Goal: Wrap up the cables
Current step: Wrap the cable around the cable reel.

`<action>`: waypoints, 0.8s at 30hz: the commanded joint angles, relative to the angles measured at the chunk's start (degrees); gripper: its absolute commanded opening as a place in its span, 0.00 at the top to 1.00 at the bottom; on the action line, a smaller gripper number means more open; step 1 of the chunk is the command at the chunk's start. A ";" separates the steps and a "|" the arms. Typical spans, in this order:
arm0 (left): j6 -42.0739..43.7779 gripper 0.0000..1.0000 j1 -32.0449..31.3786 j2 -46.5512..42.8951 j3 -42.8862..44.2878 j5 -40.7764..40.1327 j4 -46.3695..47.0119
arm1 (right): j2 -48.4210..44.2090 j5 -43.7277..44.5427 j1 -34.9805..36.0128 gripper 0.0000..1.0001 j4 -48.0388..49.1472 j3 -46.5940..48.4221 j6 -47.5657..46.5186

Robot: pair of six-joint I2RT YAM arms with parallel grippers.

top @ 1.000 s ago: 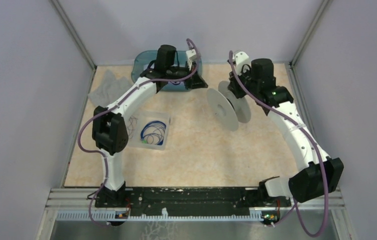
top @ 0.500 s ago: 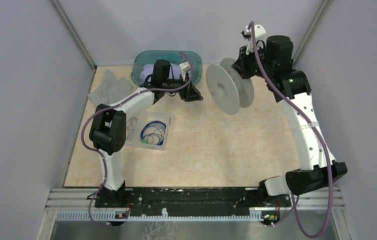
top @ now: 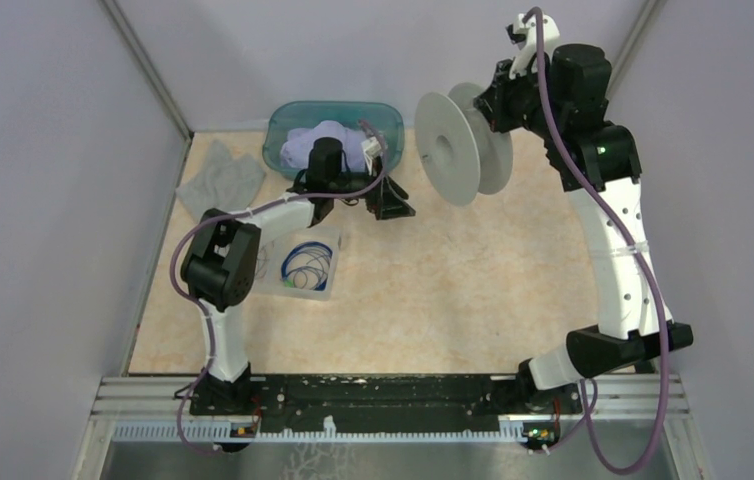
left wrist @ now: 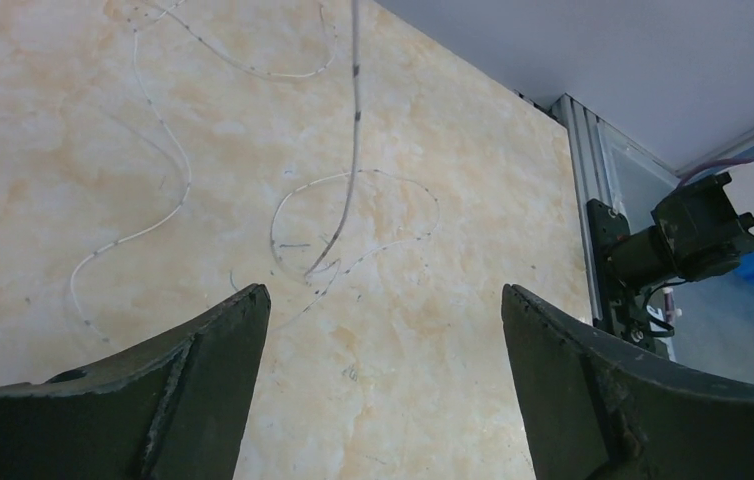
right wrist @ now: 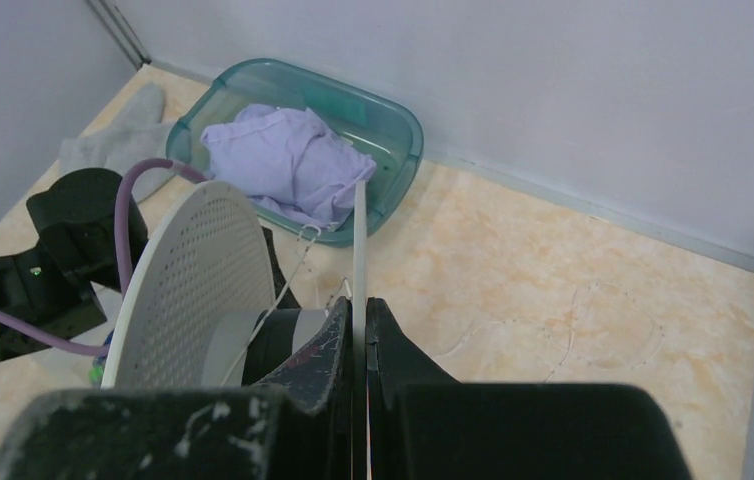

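Observation:
A thin whitish cable [left wrist: 355, 100] hangs down to the table and lies there in loose loops, just beyond my left gripper [left wrist: 383, 290]. That gripper [top: 391, 205] is open and holds nothing. Coiled blue cables [top: 305, 265] lie in a clear tray [top: 328, 238] beside the left arm. My right gripper [right wrist: 360, 305] is shut on the thin edge of one flange of a white spool [top: 461, 150], held high at the back. The whitish cable [right wrist: 298, 258] runs off the spool's hub beside the perforated flange [right wrist: 193, 290].
A teal bin [top: 283, 125] with a purple cloth [top: 325, 140] stands at the back left. A grey rag [top: 218, 175] lies left of it. The walls close in on both sides, and the right arm's base [left wrist: 693, 235] shows at the table edge.
My left gripper has opened, letting go of the whitish cable, and drawn back towards the near side. My right arm has lifted the spool up and towards the back wall.

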 commanded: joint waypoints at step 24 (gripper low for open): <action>18.50 1.00 -9.03 2.66 2.47 1.11 -11.76 | 0.21 8.68 -3.03 1.00 6.33 0.95 3.45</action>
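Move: The white cable, running down from the reel, passes some 4 cm to the right of the left hand's open fingertips and about 2 cm lower. The reel's middle is about 14 cm to this hand's right, 20 cm above and level in reach; the teal bin sits 20 cm ahead and 13 cm left, 13 cm down. From the right hand, which pinches the reel's flange, that bit of cable lies roughly 15 cm left, 25 cm below, no farther out. Rightward first, about 4 cm, the left hand slides its open fingers around the hanging cable, then sinks some 3 cm while they shut fully and pinch it. With the cable gripped it starts drawing back towards the base, about 2 cm, and slightly down. The right hand keeps its pinch on the reel, holding it high, then edges 2 cm right and turns slightly clockwise. ##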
